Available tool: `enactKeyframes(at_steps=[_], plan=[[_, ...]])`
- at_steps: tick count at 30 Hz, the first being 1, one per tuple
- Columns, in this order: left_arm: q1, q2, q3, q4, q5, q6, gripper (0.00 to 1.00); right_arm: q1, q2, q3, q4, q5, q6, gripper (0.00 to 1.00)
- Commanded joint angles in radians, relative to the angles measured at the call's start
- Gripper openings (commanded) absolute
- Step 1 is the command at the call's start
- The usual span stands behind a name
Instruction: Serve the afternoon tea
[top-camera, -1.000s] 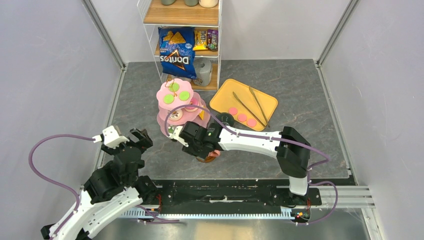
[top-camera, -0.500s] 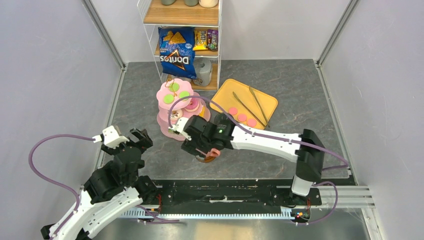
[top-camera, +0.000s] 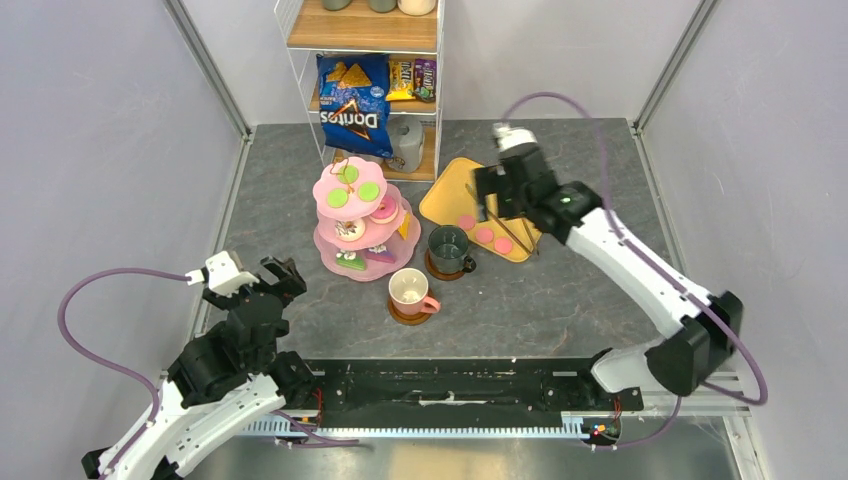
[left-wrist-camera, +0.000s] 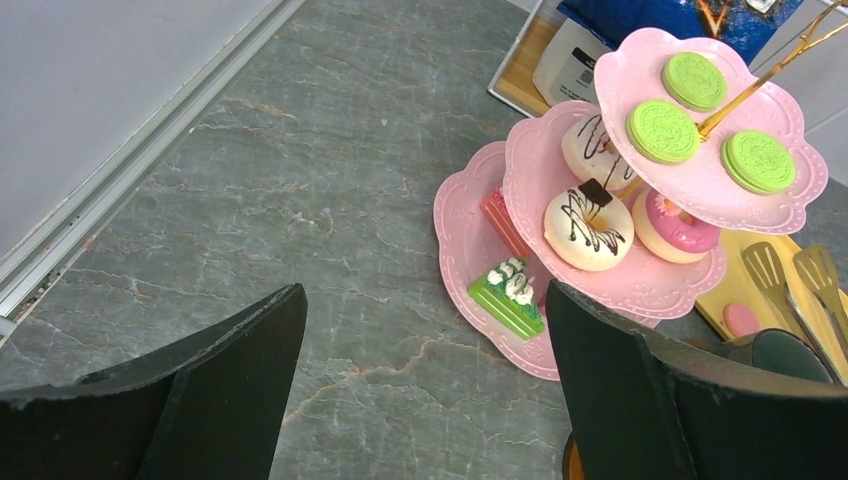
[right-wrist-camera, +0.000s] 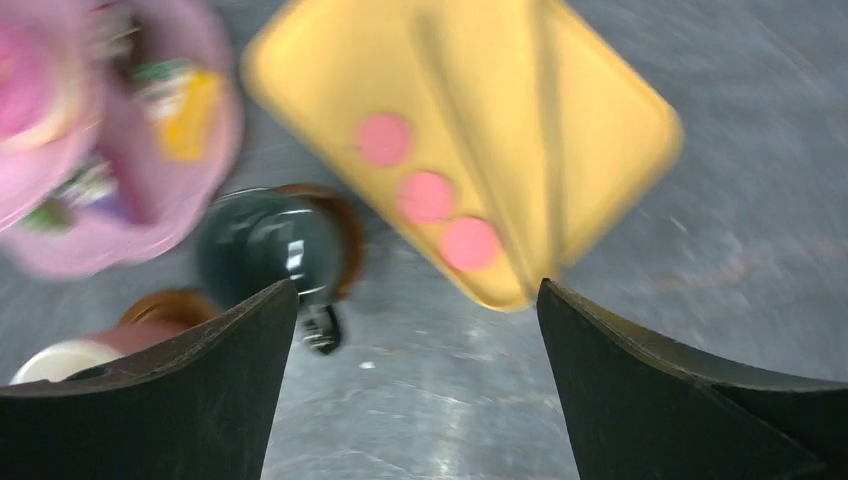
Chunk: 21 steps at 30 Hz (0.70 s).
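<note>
The pink three-tier stand (top-camera: 330, 235) holds three green macarons (top-camera: 348, 185) on top, donuts (left-wrist-camera: 588, 225) in the middle, and a green cake slice (left-wrist-camera: 507, 296) at the bottom. In front of it a pink mug (top-camera: 410, 290) and a dark-green mug (top-camera: 447, 246) each sit on a brown saucer. Three pink macarons (top-camera: 484, 235) lie on the yellow tray (top-camera: 455, 190). My right gripper (top-camera: 497, 190) hovers open and empty over that tray. The left gripper (top-camera: 280, 275) stands open and empty, low at the left, short of the stand.
Metal tongs (top-camera: 512, 210) lie on the yellow tray beside the macarons. A shelf unit at the back holds a blue Doritos bag (top-camera: 353, 105) and a grey canister (top-camera: 407, 145). Walls close in both sides.
My right gripper opened, left the pink mug on its saucer, and swung up and right to above the yellow tray. The left arm has not moved.
</note>
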Motion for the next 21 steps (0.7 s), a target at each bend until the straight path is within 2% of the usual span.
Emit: enactKeyframes(at_steps=[1,6,8,16,21], plan=[[0.005,0.009,0.011,0.041,0.015,0.021,0.97,-0.202,-0.185,-0.127,-0.010,0.090,0.183,0.97],[0.004,0.009,0.013,0.051,0.031,0.048,0.97,-0.484,-0.401,-0.271,-0.042,0.129,0.245,0.97],[0.004,0.009,0.009,0.061,0.038,0.060,0.98,-0.525,-0.472,-0.312,-0.074,0.207,0.233,0.97],[0.003,-0.025,0.027,0.075,0.072,0.116,0.99,-0.515,-0.713,-0.411,-0.130,0.545,0.269,0.97],[0.004,-0.115,0.070,0.076,0.091,0.178,1.00,-0.462,-0.857,-0.450,-0.087,0.601,0.204,0.97]])
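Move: The pink cup, already set on its coaster, stands about 20 cm to the left of the empty right hand, 13 cm back and 15 cm below. The dark green cup is roughly 10 cm left and 3 cm back; the yellow tray lies about 20 cm beneath, its middle some 6 cm ahead, 1 cm left. The pink cup is about 29 cm right, 3 cm ahead and 15 cm below the left hand. The pink cup is left standing while the open right hand, already clear of it, swings fast to the right by nearly 30 cm, away from both cups and from above the tray to the bare right side of the table. It also draws back some 10 cm and rises slightly, the wrist turning clockwise about 60 degrees and the fingers tipping up as they stay wide open. ##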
